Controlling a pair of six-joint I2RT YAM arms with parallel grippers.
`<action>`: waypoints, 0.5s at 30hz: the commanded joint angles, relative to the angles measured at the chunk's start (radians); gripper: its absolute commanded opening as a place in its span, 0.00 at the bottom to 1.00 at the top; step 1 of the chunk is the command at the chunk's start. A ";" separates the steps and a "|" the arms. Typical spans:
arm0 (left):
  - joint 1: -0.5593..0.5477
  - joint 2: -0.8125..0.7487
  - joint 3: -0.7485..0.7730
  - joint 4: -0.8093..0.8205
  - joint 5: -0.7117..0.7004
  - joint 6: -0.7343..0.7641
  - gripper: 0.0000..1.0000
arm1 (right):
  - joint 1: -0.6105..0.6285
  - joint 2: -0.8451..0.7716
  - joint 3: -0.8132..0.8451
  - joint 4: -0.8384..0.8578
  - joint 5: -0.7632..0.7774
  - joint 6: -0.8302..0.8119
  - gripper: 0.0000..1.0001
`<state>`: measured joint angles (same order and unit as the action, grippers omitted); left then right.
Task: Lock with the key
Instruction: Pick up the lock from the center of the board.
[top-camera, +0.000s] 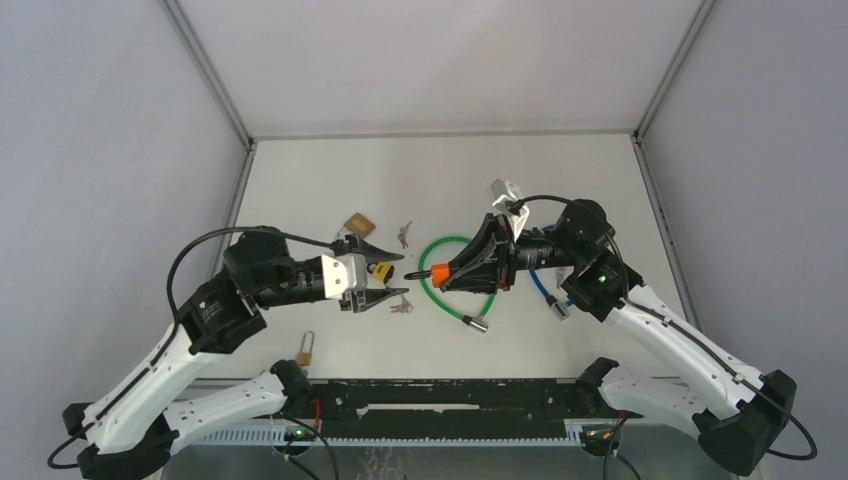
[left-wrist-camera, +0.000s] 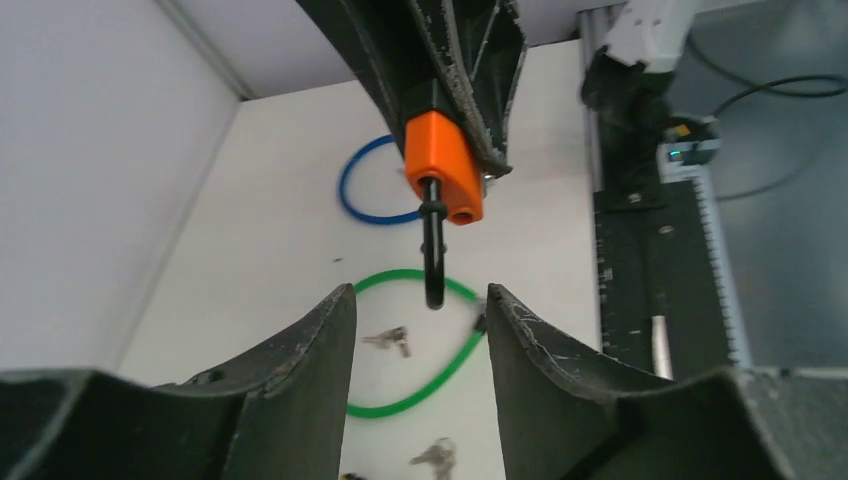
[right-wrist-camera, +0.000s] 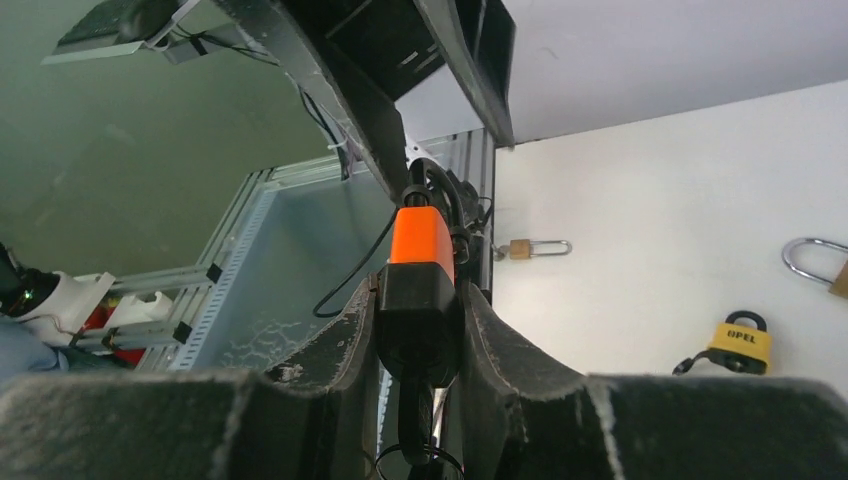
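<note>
My right gripper is shut on the black lower half of an orange padlock, held in the air above the table. A dark key with a wire ring sticks out of the lock's underside, between my fingers. The lock's black shackle points at my left gripper. That gripper is open, and the shackle's tip sits just between its fingertips without touching them. From above, the lock is in the right gripper's fingers, with its shackle reaching toward the left gripper.
A green cable loop and a blue cable lie below the lock. A yellow padlock, a brass padlock, a small brass padlock and loose keys lie on the white table.
</note>
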<state>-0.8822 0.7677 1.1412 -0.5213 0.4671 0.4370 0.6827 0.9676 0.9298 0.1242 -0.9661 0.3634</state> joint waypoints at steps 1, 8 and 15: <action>0.002 0.011 0.026 0.048 0.157 -0.223 0.53 | 0.009 -0.033 0.010 0.113 -0.017 -0.043 0.00; -0.002 0.014 -0.005 0.133 0.134 -0.333 0.39 | 0.021 -0.037 0.010 0.159 -0.002 -0.029 0.00; -0.003 0.015 -0.024 0.173 0.140 -0.365 0.15 | 0.022 -0.047 0.010 0.161 0.002 -0.031 0.00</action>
<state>-0.8825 0.7876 1.1385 -0.4255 0.5789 0.1329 0.7010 0.9493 0.9279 0.1932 -0.9794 0.3481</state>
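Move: The orange lock's black shackle, held out by the right hand, lies about 3 cm right and 1 cm back of the left hand point, at its height; the orange body is 6 cm right of that point. From the right hand the shackle is some 5 cm left, level. Roughly 35 cm below the left hand on the table: the yellow lock 20 cm ahead and 6 cm left, the nearer key pair 15 cm ahead and 2 cm left, the green cable 20 cm ahead and 10 cm right. The left fingertips come in on either side of the orange lock's black shackle and close to a narrow gap to pinch it, as that hand slides about 2.5 cm back and 1.5 cm right, rising about as much late on and rolling some 15 degrees about its pointing direction. The right hand keeps its grip on the lock body and eases up about 1.5 cm and slightly back. ##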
